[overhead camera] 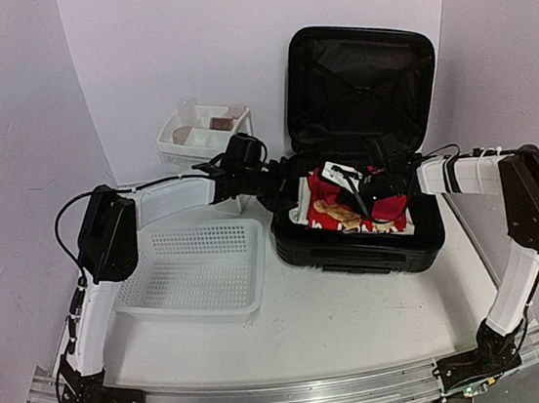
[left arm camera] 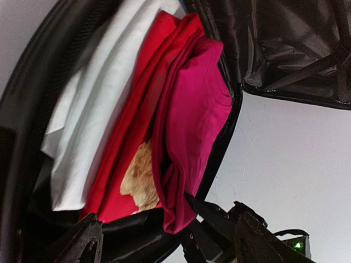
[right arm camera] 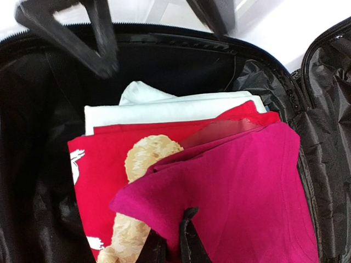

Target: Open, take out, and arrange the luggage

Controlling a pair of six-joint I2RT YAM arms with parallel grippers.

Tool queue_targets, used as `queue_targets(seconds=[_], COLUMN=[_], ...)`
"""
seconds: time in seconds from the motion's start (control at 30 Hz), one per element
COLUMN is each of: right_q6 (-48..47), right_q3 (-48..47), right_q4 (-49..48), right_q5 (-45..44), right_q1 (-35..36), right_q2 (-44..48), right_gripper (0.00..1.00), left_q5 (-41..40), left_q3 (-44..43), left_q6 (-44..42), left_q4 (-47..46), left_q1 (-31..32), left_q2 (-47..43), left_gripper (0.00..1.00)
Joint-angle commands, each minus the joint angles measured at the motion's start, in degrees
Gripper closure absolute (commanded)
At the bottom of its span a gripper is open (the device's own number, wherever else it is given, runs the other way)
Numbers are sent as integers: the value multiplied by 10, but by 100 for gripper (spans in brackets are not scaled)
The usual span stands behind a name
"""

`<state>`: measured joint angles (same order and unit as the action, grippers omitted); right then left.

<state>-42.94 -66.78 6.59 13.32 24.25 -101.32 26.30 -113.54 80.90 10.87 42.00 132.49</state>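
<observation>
The luggage lies open on the table, its lid propped upright at the back. In its lower shell lies a stack of folded clothes: a white one, a red one with a tan print, and a magenta one on top. My right gripper is shut on the magenta garment's near edge, which is lifted into a fold. Above the shell's left end my left gripper hangs open, holding nothing. The right gripper's fingers show pinching the magenta garment.
A white mesh basket stands left of the luggage, in front of my left arm. Behind it, a small white drawer unit holds a few small items. The raised lid walls off the back right.
</observation>
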Motion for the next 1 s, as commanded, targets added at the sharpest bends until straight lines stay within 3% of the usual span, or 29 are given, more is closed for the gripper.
queue_targets(seconds=[0.0, 0.27, 0.5, 0.73, 0.97], right_q6=[19, 25, 32, 25, 23], right_q3=[5, 16, 16, 28, 34], right_q4=[-29, -42, -54, -56, -57], right_q5=[26, 42, 58, 66, 81], right_q1=[-12, -21, -23, -22, -22], right_q2=[41, 52, 54, 66, 73], right_gripper=[100, 100, 100, 100, 100], left_q5=[-43, -56, -97, -113, -146], left_q3=[-68, -198, -257, -321, -353], left_q6=[-2, 20, 18, 19, 10], left_q4=[-25, -25, -26, -27, -45], left_q1=[19, 42, 46, 47, 48], left_q2=[28, 130, 181, 232, 257], left_gripper=[16, 15, 28, 47, 53])
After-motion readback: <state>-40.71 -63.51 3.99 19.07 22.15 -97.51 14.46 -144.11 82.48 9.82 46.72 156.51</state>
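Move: From the left hand, the folded left edge of the magenta cloth lies about 10 cm to the right, some 4 cm ahead and 5 cm below; the white cloths are nearer, some 4 cm right, 2 cm ahead and 8 cm down, and the red dog shirt is 12 cm right, 2 cm back and 8 cm down. From the right hand, which holds a lifted corner, that edge is about 6 cm ahead, 7 cm left and 2 cm below, with the dog shirt 4 cm left, level and 5 cm below. The left hand reaches over the white cloths to the right about 8 cm, working some 4 cm forward and 4 cm down towards the magenta cloth's folded left edge, and once most of the reach is done its wide-open fingers close by nearly half, one on each side of the fold. The right hand meanwhile keeps its shut grip on the cloth's near corner and raises it about 2 cm, tilting slightly. ##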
